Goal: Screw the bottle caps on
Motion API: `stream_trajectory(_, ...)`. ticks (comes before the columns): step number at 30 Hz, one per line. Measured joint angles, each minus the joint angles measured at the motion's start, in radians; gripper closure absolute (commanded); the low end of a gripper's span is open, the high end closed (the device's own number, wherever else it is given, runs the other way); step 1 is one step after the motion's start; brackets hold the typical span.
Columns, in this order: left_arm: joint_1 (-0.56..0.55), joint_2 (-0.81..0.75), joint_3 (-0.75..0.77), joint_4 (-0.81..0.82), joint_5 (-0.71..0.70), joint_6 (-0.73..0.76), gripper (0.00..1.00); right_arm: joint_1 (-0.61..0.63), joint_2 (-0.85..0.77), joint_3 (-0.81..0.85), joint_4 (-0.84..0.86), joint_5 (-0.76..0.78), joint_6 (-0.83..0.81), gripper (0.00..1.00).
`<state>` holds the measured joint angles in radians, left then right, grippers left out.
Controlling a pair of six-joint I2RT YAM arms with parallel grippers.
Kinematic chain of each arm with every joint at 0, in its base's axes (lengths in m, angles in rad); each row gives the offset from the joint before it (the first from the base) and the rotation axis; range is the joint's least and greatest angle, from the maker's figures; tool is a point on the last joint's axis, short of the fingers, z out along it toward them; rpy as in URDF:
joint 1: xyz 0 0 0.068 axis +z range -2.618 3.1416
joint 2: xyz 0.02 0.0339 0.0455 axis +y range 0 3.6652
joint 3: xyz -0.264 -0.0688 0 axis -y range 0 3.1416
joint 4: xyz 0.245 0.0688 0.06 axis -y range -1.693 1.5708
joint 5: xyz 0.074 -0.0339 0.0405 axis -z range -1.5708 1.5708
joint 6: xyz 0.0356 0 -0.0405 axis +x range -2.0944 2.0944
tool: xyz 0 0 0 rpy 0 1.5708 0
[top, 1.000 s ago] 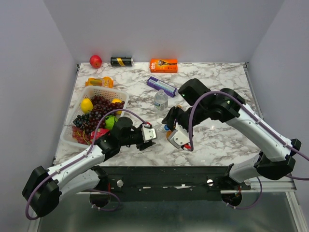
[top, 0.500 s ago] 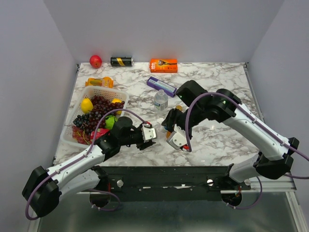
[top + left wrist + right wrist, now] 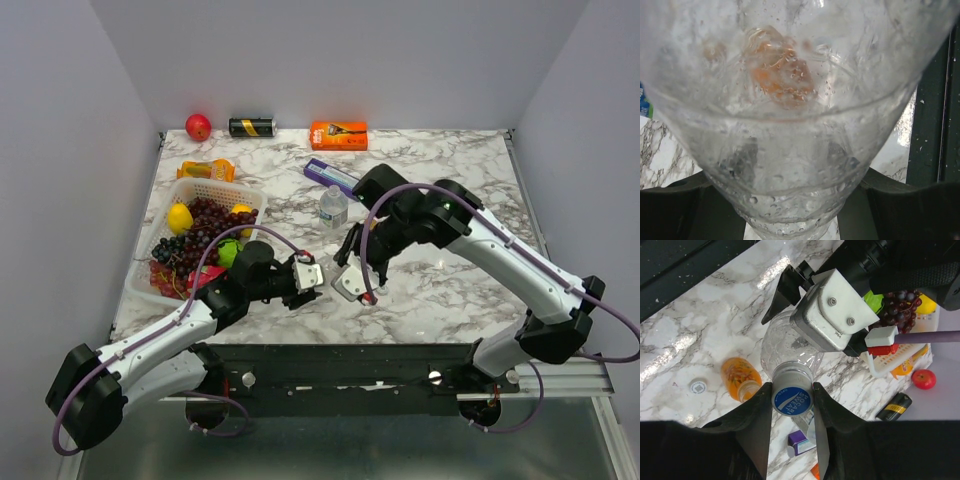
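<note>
My left gripper is shut on a clear bottle and holds it tilted near the table's front edge. This bottle fills the left wrist view, between my dark fingers. My right gripper is shut on the blue cap, which sits on that bottle's mouth. In the top view the right gripper is just right of the left one. The orange bottle stands uncapped on the marble, with the whitish cap beside it. A labelled clear bottle stands mid-table. The orange cap is out of view.
A white basket of grapes and fruit sits at the left. A purple box lies behind the standing bottle. A black can, a red fruit and an orange box line the back edge. An orange packet lies behind the basket.
My right arm has moved down a little and its gripper has closed on the blue cap on the mouth of the bottle in my left gripper. The left arm has stayed still.
</note>
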<state>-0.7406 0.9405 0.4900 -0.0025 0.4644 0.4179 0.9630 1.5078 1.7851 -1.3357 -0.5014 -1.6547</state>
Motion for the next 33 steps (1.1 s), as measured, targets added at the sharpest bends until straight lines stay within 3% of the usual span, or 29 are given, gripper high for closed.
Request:
stream_trajectory(7, 0.006, -0.012, -0.014, 0.021, -0.070, -0.042, 1.00, -0.005, 0.069, 0.079, -0.003, 0.024, 0.183, 0.66)
stream_trajectory(15, 0.005, -0.068, -0.072, 0.097, -0.303, -0.109, 1.00, -0.053, 0.189, 0.203, 0.026, -0.003, 0.447, 0.69)
stream_trajectory(28, -0.005, -0.041, -0.072, 0.132, -0.704, -0.233, 1.00, -0.149, 0.434, 0.472, 0.099, -0.066, 1.028, 0.70)
stream_trajectory(33, -0.008, -0.015, -0.059, 0.088, -0.778, -0.286, 1.00, -0.181, 0.491, 0.492, 0.136, -0.088, 1.276, 0.78)
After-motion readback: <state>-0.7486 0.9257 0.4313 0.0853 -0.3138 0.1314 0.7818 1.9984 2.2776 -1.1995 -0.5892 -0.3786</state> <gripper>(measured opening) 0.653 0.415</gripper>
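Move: The cap is already in the right fingers on the mouth of the clear bottle, that mouth only about 1 cm below the right hand point. The left hand holds the tilted bottle lower down, with its mouth some 4 cm ahead, 7 cm to the right and 11 cm above. From the right hand, the orange bottle stands about 2 cm back, 3 cm right and 20 cm below; the labelled bottle roughly 15 cm ahead, 3 cm left, about as low. Keep the right fingers pinched on the blue-topped cap and roll that hand some 75 degrees about its own finger line, clockwise looking down onto the cap. Meanwhile keep the left grip and swing the clear bottle about 45 degrees counter-clockwise the other way, carrying both hands together about 12 cm forward and left, away from the orange bottle. ##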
